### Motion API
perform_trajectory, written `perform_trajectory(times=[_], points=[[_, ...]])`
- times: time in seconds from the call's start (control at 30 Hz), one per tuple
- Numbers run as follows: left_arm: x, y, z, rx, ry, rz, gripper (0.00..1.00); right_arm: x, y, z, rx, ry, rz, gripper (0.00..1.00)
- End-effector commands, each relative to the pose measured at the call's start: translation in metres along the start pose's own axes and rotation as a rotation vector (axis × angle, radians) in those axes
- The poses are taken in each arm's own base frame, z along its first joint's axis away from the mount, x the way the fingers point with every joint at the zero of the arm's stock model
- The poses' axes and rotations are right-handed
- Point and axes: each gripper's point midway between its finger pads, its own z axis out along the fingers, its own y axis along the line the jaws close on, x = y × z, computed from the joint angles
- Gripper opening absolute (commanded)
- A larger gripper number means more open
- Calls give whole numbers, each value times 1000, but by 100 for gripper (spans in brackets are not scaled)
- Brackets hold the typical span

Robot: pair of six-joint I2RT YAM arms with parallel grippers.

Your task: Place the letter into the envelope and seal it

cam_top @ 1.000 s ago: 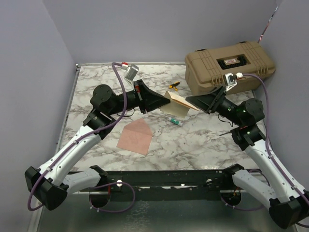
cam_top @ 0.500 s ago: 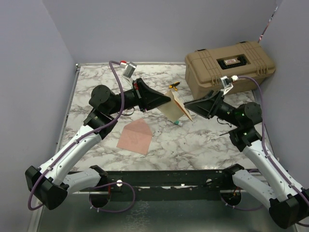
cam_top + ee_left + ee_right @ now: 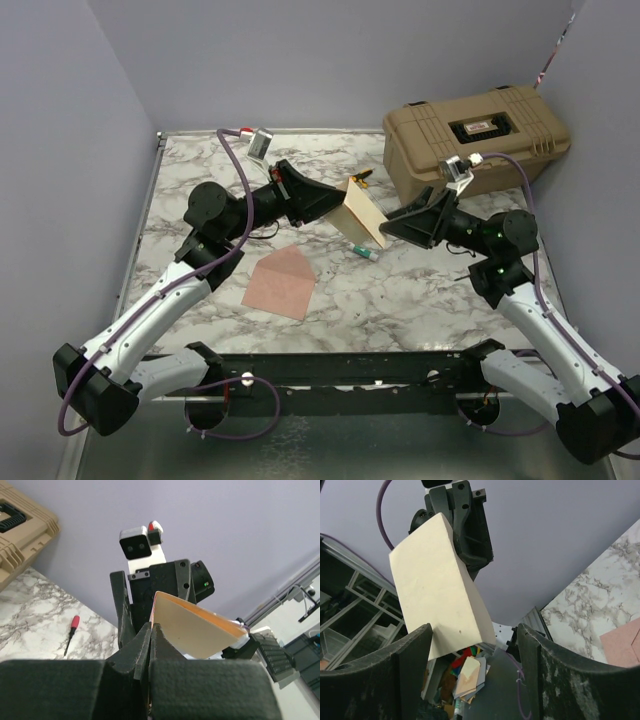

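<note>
My left gripper is shut on one edge of the letter, a cream-tan rectangular sheet held tilted in the air above the middle of the table. In the left wrist view the letter rises out of the shut gripper. My right gripper faces it from the right, open. In the right wrist view the letter's lower corner sits between the right gripper's fingers, close to the left finger. The salmon envelope lies flat on the marble table, flap out, below the left arm.
A tan hard case stands at the back right. A green glue stick lies under the held letter. A small yellow-and-black tool lies near the case, and a red-handled screwdriver lies on the marble. Purple walls enclose the table.
The letter has turned a little and shifted slightly up. The right gripper followed leftward and its jaws narrowed a little around the letter's corner.
</note>
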Motion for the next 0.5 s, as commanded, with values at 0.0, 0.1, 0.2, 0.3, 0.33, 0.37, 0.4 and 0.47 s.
perform_trajectory(times=[0.0, 0.1, 0.2, 0.3, 0.33, 0.37, 0.4, 0.47], points=[[-18, -7, -3, 11, -108, -16, 0, 3, 10, 1, -33, 30, -39, 68], [-18, -8, -4, 25, -123, -38, 0, -2, 9, 2, -27, -2, -47, 54], [-16, -7, -5, 30, -127, -51, 0, -7, 9, 3, -34, -34, -63, 44], [-15, -6, -7, 27, -133, -52, 0, -10, 11, 4, -52, -41, -79, 39], [-15, -7, -7, 28, -133, -53, 0, -10, 11, 4, -55, -41, -83, 37], [-15, -6, -8, 28, -133, -56, 0, -10, 11, 5, -59, -40, -88, 36], [-15, -7, -8, 30, -134, -57, 0, -10, 12, 5, -62, -40, -94, 34], [-15, -7, -8, 31, -134, -63, 0, -10, 14, 4, -71, -40, -109, 29]])
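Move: The left gripper already pinches the folded letter by its upper edge. The letter's middle hangs about 3 cm to that hand's right, 1 cm back and 3 cm below; from the open right gripper it is roughly 4 cm left, 1 cm ahead and 2 cm up. From the right gripper, the glue stick lies on the table 10 cm ahead and 1 cm left, the envelope 20 cm left and 3 cm ahead, both some 35 cm below. Hold the right gripper nearly in place beside the letter's free lower edge and draw its fingers together around that edge, from three-quarters open to about one-third. Keep the left gripper shut on the upper edge, easing it half a centimetre forward and to the left while its wrist turns about 5 degrees, left side sinking. ##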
